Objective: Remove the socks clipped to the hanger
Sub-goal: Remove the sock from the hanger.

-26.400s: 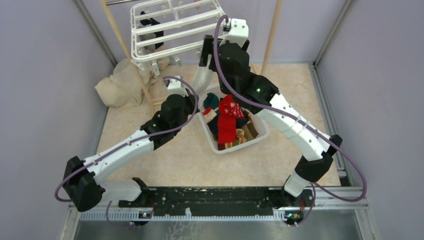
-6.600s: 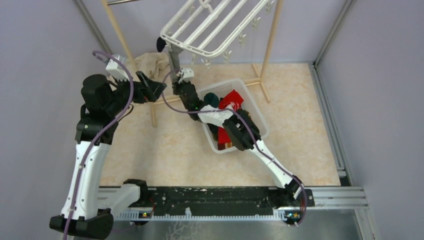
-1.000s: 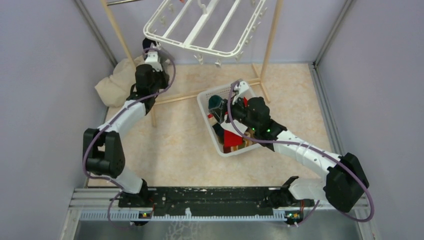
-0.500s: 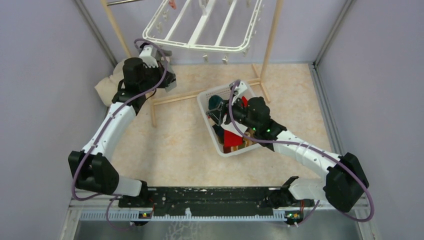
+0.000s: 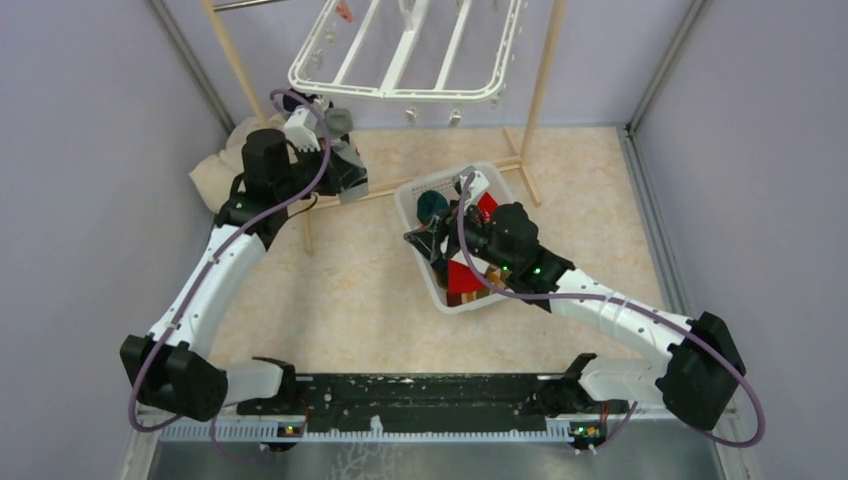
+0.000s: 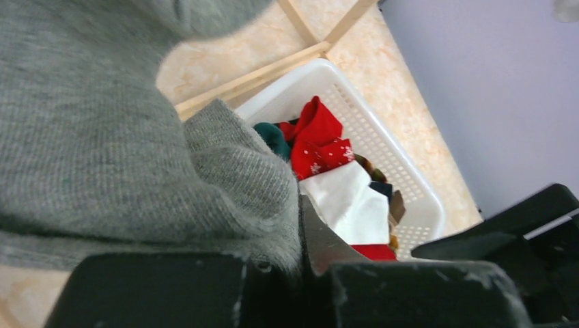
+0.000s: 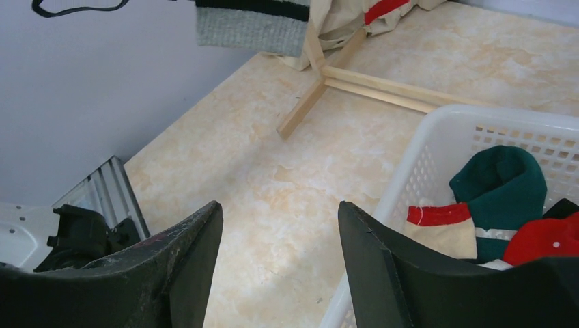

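The white hanger [image 5: 398,92] hangs at the back, its clips dangling. My left gripper [image 5: 350,183] is below its near left corner, shut on a grey sock [image 5: 338,121] that is free of the clips. In the left wrist view the grey sock [image 6: 102,150] fills the left side and both fingers of the left gripper [image 6: 298,239] show. My right gripper [image 5: 420,240] is open and empty over the left rim of the basket [image 5: 460,305]. The right wrist view shows the right gripper [image 7: 280,205] above bare floor and the striped cuff of the sock [image 7: 249,24].
The white slatted basket [image 6: 382,123] holds a red sock [image 6: 317,140], a green sock [image 7: 502,181] and others. Wooden poles [image 5: 545,60] and a floor bar [image 7: 375,89] stand by the basket [image 7: 437,150]. A beige cloth [image 5: 215,170] lies at the back left.
The left arm has come away from the hanger's left corner with the grey sock and swung right, toward the basket. The right gripper has shifted left to the basket's rim and opened a little wider.
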Tool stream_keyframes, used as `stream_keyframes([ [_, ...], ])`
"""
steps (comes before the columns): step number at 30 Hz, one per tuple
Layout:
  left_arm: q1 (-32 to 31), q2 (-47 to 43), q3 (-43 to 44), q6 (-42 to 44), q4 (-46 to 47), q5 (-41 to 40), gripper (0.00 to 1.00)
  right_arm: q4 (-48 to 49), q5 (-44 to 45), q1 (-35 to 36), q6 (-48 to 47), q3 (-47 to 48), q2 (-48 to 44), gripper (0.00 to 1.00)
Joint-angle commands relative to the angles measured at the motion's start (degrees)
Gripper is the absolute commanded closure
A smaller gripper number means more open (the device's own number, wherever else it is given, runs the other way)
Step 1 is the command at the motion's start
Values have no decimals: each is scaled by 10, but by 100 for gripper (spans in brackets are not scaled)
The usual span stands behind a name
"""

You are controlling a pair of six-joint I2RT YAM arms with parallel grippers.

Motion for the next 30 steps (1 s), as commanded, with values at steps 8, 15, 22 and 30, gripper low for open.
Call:
stream_keyframes([
  [8, -65, -56, -20, -46, 0, 9, 93, 11, 44, 15, -9, 27, -27, 36],
  [15, -133, -75, -41, -43, -1, -71, 93, -11, 79, 17, -15, 29, -52, 37],
  [22, -183, -76, -63, -54, 22, -114, 93, -52, 118, 17, -26, 42, -85, 37],
  [30, -225, -45, -30, -81, 32, -131, 93, -61, 44, 17, -32, 44, -105, 37],
])
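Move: The left fingers already hold the grey sock, which still seems to run up to its clip, some 10 cm ahead, 5 cm left and 8 cm above them; the dark sock hangs about 10 cm ahead, 9 cm left, as high as that clip. From the left hand the basket lies some 20 cm right, about level fore and aft, 22 cm below. For the open right hand the grey sock is about 13 cm ahead, 12 cm left and 4 cm higher, the basket 10 cm ahead, 8 cm right, 20 cm below. Keeping the grey sock pinched in its shut fingers, the left hand draws it about 8 cm to the right and as far back, away from the clip and towards the basket and the right gripper, rising slightly before sinking again and turning a little clockwise. The right hand first all but waits, then shifts up about 4 cm and right some 3.5 cm with its fingers staying wide, tipping slightly upward, without touching the sock. ##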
